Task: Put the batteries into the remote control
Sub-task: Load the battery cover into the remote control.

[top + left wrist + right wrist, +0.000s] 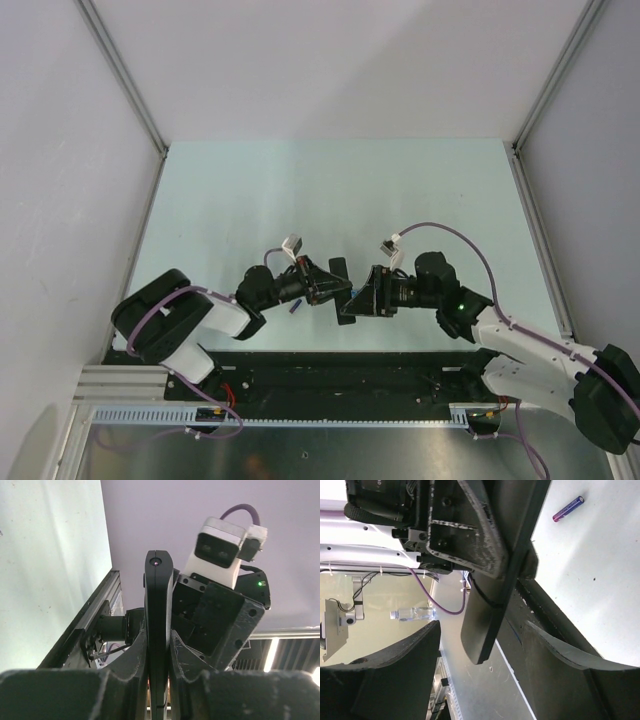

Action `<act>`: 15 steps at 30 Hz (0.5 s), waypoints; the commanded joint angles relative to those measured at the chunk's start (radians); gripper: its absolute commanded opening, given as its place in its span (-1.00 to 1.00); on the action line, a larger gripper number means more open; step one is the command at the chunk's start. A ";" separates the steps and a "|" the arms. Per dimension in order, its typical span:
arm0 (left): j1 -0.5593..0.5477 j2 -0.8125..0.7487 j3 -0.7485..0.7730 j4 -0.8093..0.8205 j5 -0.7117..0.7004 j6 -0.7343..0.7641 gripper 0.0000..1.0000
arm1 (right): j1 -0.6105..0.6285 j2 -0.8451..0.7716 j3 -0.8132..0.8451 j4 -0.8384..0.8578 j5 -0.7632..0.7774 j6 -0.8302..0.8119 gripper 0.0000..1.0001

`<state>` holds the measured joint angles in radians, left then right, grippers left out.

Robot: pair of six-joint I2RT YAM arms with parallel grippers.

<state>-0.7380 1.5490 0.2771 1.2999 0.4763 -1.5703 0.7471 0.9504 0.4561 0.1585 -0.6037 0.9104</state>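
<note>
The remote control (157,625) is a slim black bar, seen edge-on and pinched between the fingers of my left gripper (159,680), which is shut on it and holds it above the table. From above, the remote control (339,268) juts out between the two grippers at the table's near middle. My right gripper (480,650) faces the left one, and its open fingers straddle the remote's free end (492,615) with a gap on each side. One purple-blue battery (568,508) lies on the table; from above, this battery (296,306) sits just below the left gripper (333,290).
A dark base plate and a metal rail (300,420) run along the near edge behind the arms. Grey enclosure walls with metal posts (150,130) bound the pale green table (330,190). Purple cables (450,235) loop over both wrists.
</note>
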 commanded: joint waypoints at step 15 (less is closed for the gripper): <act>0.005 -0.098 0.016 0.288 0.021 0.013 -1.00 | 0.029 0.100 -0.046 0.282 -0.042 0.097 -0.20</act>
<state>-0.7380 1.4937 0.2768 1.2987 0.4793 -1.5616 0.7635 1.0370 0.4145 0.3664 -0.6350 0.9962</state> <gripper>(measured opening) 0.203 0.426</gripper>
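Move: The battery cover already sits on the upper face of the remote control's near end, about 2 cm to the right gripper's left and 1 cm ahead, level with its open fingers. The remote's middle is some 4 cm ahead and 3 cm left. On the table, about 16 cm lower, the blue battery lies some 3 cm ahead, the purple one about 13 cm left and 3 cm ahead. From the left gripper, the cover is roughly 4 cm back and 1 cm right. Narrow the right gripper's fingers around the remote's near end, from well open to under half, one above the cover and one below, easing the hand about 1.5 cm left, further over that end. Meanwhile keep the left gripper's hold on the remote and raise it nearly 2 cm. ##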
